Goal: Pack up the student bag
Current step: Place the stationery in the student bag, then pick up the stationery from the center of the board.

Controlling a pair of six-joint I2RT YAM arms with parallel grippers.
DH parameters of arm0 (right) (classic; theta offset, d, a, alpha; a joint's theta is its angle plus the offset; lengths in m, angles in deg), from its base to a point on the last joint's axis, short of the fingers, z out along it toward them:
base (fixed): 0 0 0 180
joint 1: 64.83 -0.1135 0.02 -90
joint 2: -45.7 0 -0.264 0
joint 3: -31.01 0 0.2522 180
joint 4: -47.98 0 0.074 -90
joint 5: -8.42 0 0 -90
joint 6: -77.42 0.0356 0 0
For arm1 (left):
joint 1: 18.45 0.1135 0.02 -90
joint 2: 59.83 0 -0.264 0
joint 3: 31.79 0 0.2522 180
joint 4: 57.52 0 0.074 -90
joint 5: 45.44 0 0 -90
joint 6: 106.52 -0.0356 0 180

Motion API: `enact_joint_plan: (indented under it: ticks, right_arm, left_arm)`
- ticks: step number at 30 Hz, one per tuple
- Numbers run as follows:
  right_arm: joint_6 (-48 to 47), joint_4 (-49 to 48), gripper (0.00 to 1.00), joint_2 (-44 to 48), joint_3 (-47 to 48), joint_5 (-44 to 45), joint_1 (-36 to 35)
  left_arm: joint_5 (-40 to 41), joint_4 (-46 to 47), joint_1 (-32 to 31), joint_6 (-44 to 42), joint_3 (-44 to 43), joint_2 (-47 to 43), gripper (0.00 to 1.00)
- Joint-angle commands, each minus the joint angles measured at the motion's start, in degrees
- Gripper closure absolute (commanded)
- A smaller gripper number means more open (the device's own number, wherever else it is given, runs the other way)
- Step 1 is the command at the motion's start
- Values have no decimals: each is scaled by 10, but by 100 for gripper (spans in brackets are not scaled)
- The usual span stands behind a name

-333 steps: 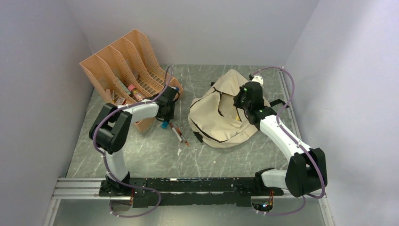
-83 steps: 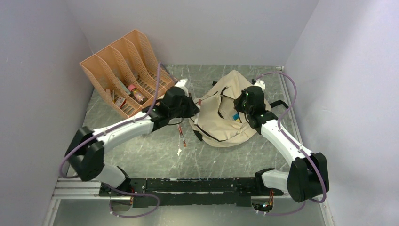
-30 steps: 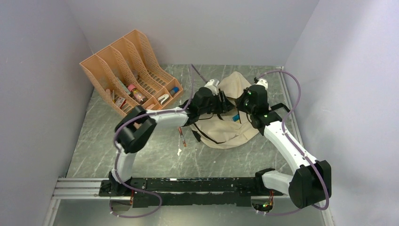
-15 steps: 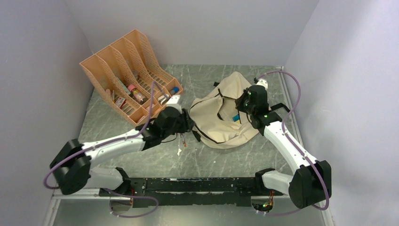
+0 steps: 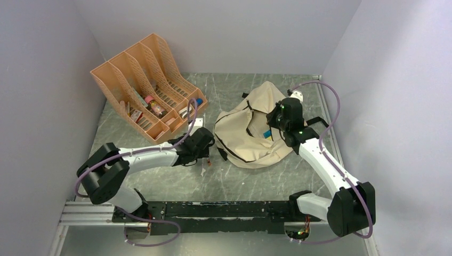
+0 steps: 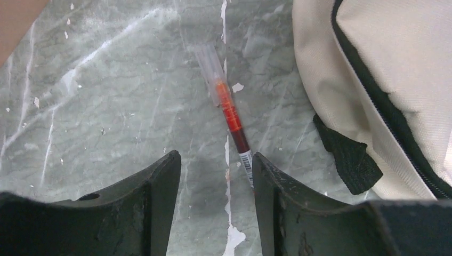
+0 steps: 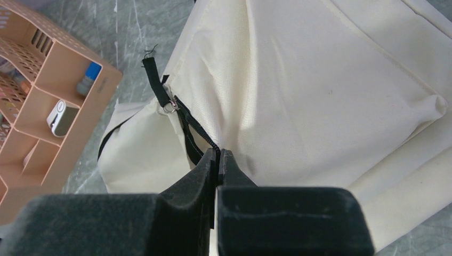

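The student bag, beige with black zipper lines, lies on the table right of centre, its opening held up. My right gripper is shut on the bag's black zipper edge, with the zipper pull just left of it. Something blue shows inside the opening. A red pen with a clear cap lies on the table left of the bag. My left gripper hangs open low over the pen's barcoded end, which passes under the right finger. In the top view the left gripper covers most of the pen.
An orange file organizer stands at the back left with small items in its slots. A white scrap lies on the table near the left gripper. A black strap tab sticks out from the bag beside the pen. Walls close in on three sides.
The left arm has pulled back from the bag's opening, swung left and come down over the pen. The right arm has stayed in place, holding the zipper edge.
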Motion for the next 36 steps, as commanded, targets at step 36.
enact_joint_plan:
  ticks: [36]
  right_arm:
    - [2, -9, 100, 14, -19, -12, -3]
  left_arm:
    - [-27, -14, 3, 19, -42, 98, 81]
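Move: The red pen lies on the table some 3 cm below my left hand and about 2 cm to its right, its middle level with the hand fore and aft. The black strap end lies about 8 cm right of the hand, level fore and aft, and the student bag's middle some 20 cm right and 12 cm ahead. From my right hand, which already grips the bag's zip edge, the pen is about 24 cm left, 10 cm back and 16 cm below. I ease my open left hand about 1 cm forward and slightly right, then sink it some 3 cm over the red pen, the fingers straddling its middle part. Only once down do I close the fingers well in, from half open to nearly shut, squaring the pen up between the pads and pinching it across its sides. ##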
